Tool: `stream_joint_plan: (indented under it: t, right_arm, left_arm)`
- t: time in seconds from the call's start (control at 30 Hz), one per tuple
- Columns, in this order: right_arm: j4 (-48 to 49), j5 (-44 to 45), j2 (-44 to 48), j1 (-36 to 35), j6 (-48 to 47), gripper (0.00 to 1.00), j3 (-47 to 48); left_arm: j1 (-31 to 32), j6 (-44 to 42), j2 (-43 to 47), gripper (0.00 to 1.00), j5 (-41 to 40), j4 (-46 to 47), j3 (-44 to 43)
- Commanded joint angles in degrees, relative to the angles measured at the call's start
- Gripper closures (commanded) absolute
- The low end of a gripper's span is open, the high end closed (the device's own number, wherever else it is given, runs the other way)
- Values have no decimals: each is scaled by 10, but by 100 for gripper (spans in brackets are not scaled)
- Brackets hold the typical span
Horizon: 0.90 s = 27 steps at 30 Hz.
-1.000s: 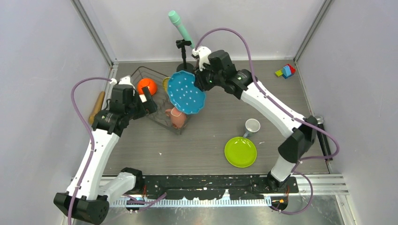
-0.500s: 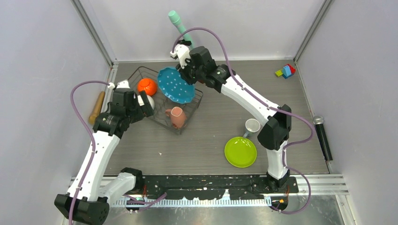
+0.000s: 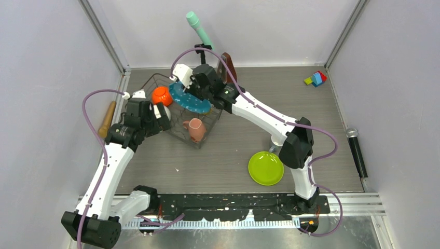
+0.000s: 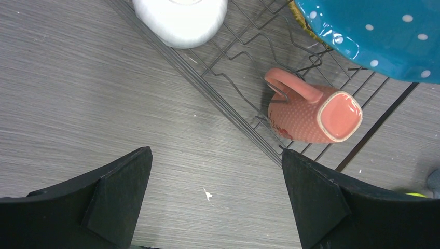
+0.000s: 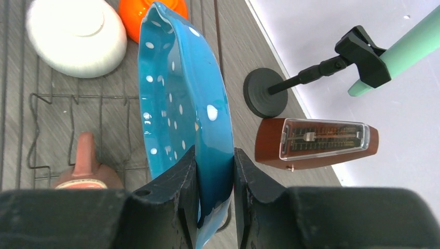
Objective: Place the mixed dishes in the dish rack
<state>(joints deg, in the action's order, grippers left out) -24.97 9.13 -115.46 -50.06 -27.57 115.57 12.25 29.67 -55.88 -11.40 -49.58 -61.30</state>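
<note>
My right gripper (image 3: 193,85) (image 5: 214,153) is shut on the rim of the blue white-dotted plate (image 3: 188,99) (image 5: 179,98) and holds it tilted over the dish rack (image 3: 181,139) (image 4: 228,104). Inside the rack are the orange bowl (image 3: 162,95) (image 5: 140,10), the white bowl (image 4: 179,18) (image 5: 75,36) upside down, and the pinkish-tan mug (image 3: 195,129) (image 4: 311,114) on its side. A yellow plate edge (image 4: 306,23) peeks out under the blue plate. At the rack's left side my left gripper (image 3: 161,115) (image 4: 215,155) stands open, with only table between its fingers. The lime-green plate (image 3: 265,168) lies on the table at front right.
A brown metronome (image 3: 227,67) (image 5: 316,141) and a black stand (image 5: 267,93) with a mint microphone (image 3: 200,31) are right behind the rack. A wooden roller (image 3: 107,118) lies at the left wall, a black microphone (image 3: 356,150) at the right, coloured blocks (image 3: 315,78) at back right.
My right arm has swung left with the blue plate, from beside the mug to above the rack's back part, tipping it more on edge. The left arm has barely moved.
</note>
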Motion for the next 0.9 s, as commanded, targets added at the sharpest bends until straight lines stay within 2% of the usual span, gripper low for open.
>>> stream_joint_plan:
  t: [0.0,0.27,0.87]
  right_arm:
    - [101,70,4,-4,-39,100,50]
    - [101,141,-13,-23,-50,100,51]
    - [99,136,39,-60,31,100,-82]
  left_arm:
    - [-5,-4,5,0,6,16,5]
    - [-6,-4,7,0,10,19,12]
    - [-11,-1,-7,0,20,29,16]
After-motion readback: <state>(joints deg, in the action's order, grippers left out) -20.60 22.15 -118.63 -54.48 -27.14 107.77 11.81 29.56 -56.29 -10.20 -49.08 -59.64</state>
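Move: The right hand holds the blue plate above the rack. The slot beside the yellow plate is about 4 cm ahead, 2 cm left and 19 cm below. The yellow plate stands some 6 cm ahead and 1 cm right, the pink mug 3 cm back and 3 cm left, the orange bowl 10 cm ahead and 15 cm left. For the left hand, the slot lies roughly 17 cm ahead, 10 cm right and 13 cm down. After slight aligning, the right hand keeps its pinch and lowers the blue plate about 7 cm into the rack. ##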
